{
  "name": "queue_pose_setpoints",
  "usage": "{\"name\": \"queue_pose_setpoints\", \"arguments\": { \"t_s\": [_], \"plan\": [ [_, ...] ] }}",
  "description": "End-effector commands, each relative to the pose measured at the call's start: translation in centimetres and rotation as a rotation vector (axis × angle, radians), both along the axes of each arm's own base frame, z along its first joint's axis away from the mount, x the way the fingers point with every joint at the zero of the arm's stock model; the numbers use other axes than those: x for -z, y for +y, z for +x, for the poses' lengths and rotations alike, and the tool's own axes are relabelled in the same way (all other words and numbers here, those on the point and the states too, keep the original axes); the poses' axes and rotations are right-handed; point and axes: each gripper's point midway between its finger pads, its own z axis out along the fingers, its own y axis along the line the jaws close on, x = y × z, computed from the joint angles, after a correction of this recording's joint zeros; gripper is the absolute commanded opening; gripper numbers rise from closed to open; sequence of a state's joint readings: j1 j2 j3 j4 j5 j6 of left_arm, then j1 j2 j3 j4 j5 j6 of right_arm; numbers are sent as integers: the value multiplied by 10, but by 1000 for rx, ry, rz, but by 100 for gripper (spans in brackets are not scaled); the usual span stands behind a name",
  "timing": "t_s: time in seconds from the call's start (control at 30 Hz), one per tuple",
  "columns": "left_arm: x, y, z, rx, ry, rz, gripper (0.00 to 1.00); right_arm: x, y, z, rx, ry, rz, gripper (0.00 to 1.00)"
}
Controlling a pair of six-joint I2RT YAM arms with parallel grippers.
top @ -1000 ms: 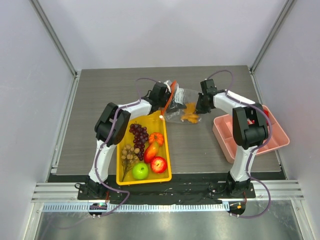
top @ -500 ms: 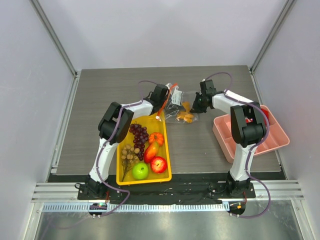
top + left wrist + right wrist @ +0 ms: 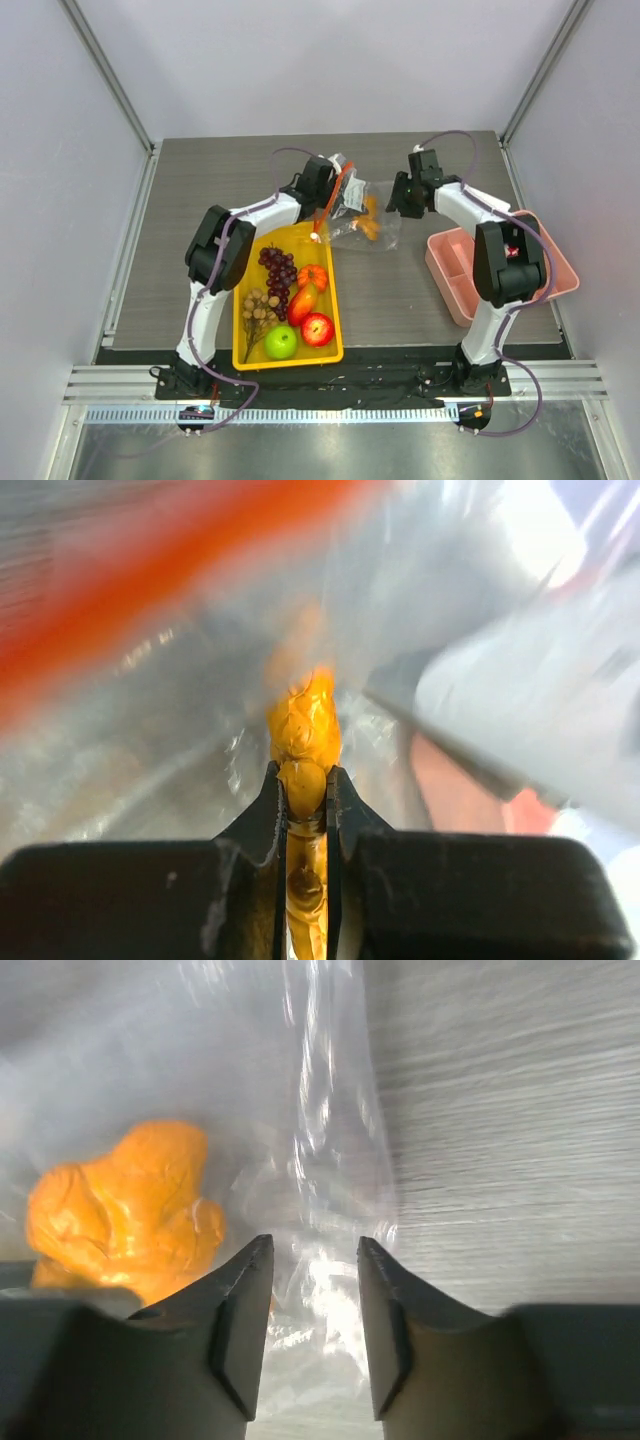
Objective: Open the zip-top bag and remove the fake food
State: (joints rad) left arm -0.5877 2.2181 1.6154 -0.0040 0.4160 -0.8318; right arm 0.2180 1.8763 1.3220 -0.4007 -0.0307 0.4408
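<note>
The clear zip-top bag (image 3: 378,203) lies on the table, its orange-red zip strip (image 3: 343,188) turned to the left. My left gripper (image 3: 303,772) reaches into the bag's mouth and is shut on an orange piece of fake food (image 3: 305,730); in the top view the left gripper (image 3: 345,206) is at the zip strip, with the orange piece (image 3: 371,227) showing through the plastic. My right gripper (image 3: 315,1260) stands open at the bag's right end, with loose plastic (image 3: 330,1160) between its jaws and the orange piece (image 3: 130,1210) to its left. The top view shows the right gripper (image 3: 394,206) beside the bag.
A yellow tray (image 3: 252,352) at the near left holds purple grapes (image 3: 280,266), a pumpkin (image 3: 313,276), a red apple (image 3: 318,328), a green apple (image 3: 281,342) and a tan cluster (image 3: 258,308). A pink divided tray (image 3: 447,268) sits at the right.
My left gripper has closed on the orange piece inside the bag. My right gripper has let go of the bag and opened, drawing back a little to the right.
</note>
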Motion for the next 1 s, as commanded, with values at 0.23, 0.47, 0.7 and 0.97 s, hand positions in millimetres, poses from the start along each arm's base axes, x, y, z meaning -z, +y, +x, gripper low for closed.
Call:
{"name": "queue_pose_setpoints", "arguments": {
  "t_s": [0.23, 0.47, 0.7, 0.97],
  "plan": [
    [-83, 25, 5, 13, -85, -5, 0, -108, 2, 24, -25, -243, 174, 72],
    [-93, 39, 10, -89, -180, 112, 0, -172, 59, 9, -199, -405, 321, 96],
    [-102, 48, 11, -82, -233, 286, 0, -190, 79, 12, -250, -455, 426, 100],
    [-107, 42, 13, -65, -230, 279, 0, -195, 103, -5, -333, -509, 468, 100]
  ]
}}
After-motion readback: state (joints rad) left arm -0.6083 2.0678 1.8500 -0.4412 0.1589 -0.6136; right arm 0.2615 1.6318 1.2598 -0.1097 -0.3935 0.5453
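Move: The left hand is inside the bag, pinching an orange food piece some 6 cm above the table. The middle of the yellow tray lies about 16 cm to its left and 19 cm back, 5 cm lower; the pumpkin in it is roughly 11 cm left and 16 cm back. For the right hand, half-open at the bag's far end, the bag's middle lies about 8 cm left and 1 cm back, nearly level; the orange zip strip is some 15 cm left and 1 cm forward. Upward with both hands: the left keeps its pinch on the orange piece inside the bag, rising about 9 cm and drifting left while the wrist rolls and tips up slightly. The right comes clear of the bag's end, drifts briefly right and climbs some 14 cm, then swings left over the bag, its fingers spreading wide and the wrist rolling and tipping up. ##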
